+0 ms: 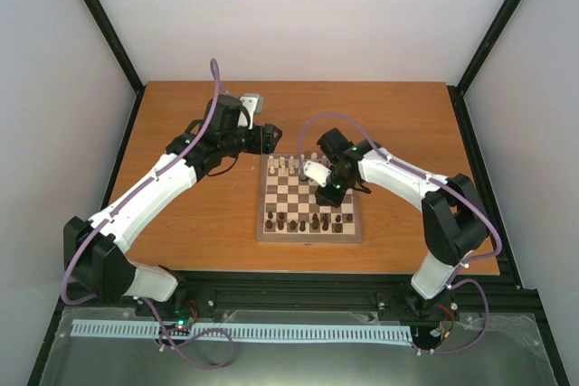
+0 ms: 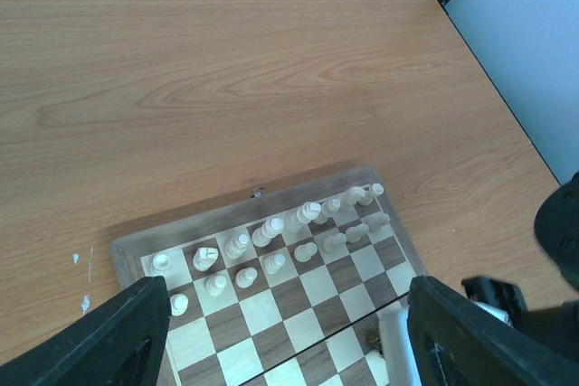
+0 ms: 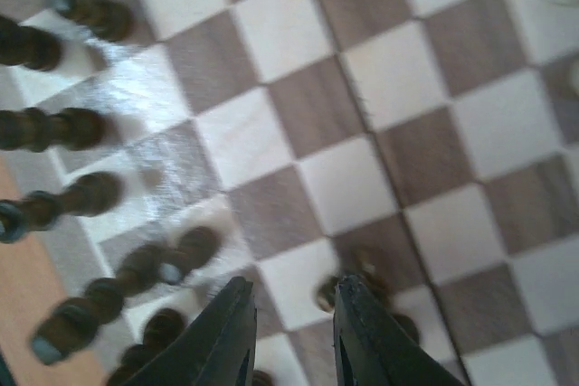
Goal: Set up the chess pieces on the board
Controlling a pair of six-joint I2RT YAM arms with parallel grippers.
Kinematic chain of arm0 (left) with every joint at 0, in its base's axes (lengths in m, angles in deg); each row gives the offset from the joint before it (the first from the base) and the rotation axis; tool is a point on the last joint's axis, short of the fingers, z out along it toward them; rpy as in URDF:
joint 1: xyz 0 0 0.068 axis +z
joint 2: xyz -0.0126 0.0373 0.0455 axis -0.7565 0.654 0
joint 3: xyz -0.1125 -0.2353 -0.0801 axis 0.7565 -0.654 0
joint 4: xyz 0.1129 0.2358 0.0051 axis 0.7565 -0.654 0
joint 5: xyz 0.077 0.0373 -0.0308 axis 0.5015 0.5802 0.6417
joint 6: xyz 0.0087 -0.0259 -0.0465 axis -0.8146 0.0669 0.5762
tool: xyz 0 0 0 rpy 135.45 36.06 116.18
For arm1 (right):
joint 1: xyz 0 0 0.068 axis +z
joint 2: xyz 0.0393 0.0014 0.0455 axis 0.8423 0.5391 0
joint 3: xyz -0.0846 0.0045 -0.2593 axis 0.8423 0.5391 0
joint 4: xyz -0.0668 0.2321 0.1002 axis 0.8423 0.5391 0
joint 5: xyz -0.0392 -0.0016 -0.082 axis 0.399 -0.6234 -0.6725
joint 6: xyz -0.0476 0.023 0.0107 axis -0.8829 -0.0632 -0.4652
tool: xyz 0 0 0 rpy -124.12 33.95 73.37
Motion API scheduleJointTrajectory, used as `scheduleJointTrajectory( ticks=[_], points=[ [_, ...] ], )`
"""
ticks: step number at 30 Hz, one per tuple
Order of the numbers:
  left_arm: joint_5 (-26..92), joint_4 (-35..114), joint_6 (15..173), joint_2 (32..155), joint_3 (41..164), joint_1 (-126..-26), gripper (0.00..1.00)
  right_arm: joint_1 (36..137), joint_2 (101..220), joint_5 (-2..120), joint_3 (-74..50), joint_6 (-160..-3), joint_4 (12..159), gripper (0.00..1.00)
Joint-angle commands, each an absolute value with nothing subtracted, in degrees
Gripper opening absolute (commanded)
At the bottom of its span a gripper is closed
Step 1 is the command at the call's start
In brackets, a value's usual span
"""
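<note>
The board (image 1: 308,237) lies on the table between the arms. Cream chess pieces (image 1: 289,166) stand in two rows at its far side, also seen in the left wrist view (image 2: 271,241). Dark chess pieces (image 1: 308,221) fill the near side. My right gripper (image 1: 330,194) hovers low over the board's right half, jaws a little apart (image 3: 291,285) over a bare cream square. A blurred dark piece (image 3: 348,279) stands just past its right finger (image 3: 362,341). More dark pieces (image 3: 54,128) line the left. My left gripper (image 1: 269,137) hangs open (image 2: 288,288) above the board's far-left corner, empty.
The wooden table (image 1: 199,214) reaches past the board on all sides. Black frame rails (image 1: 470,133) and white walls bound it. In the left wrist view the right arm's dark and white body (image 2: 543,305) shows at the lower right, over the board's edge (image 2: 226,210).
</note>
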State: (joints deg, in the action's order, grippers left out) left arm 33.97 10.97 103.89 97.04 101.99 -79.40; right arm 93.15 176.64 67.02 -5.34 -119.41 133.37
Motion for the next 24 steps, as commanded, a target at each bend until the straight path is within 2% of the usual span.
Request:
scheduleJointTrajectory(
  ticks=[1,8,24],
  points=[
    [32.93,12.62,104.30,95.97,103.70,-78.76,0.74,89.27,174.81,64.55,-6.53,-117.31,131.11,0.24],
    [32.64,12.69,104.34,96.04,103.74,-78.78,0.74,85.99,174.54,62.47,-5.26,-116.01,129.25,0.26],
    [32.25,12.67,104.37,96.12,103.75,-78.77,0.74,85.15,177.00,61.20,-3.87,-116.15,130.42,0.26]
  ],
)
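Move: Three toppled dark pieces lie in a cluster about 4 cm ahead of the right hand, 3 cm to its right and some 4 cm below. The nearest standing dark piece is roughly 3 cm back and 2 cm to the left of that hand, 3 cm down; the nearest white pawn on its way stands about 16 cm ahead and 4 cm to its right, also 3 cm lower. From the left hand the cluster lies some 6 cm back, 18 cm right and 22 cm below. Sweeping forward and to its right in equal measure, about 6 cm in all, the empty right hand leaves the standing dark row for the toppled dark pieces near the board's centre fold. It travels almost level, slows over the second half, and only begins to dip at the end. The wrist turns about 10 degrees clockwise and the fingers stay slightly open, by the cluster's right end. ##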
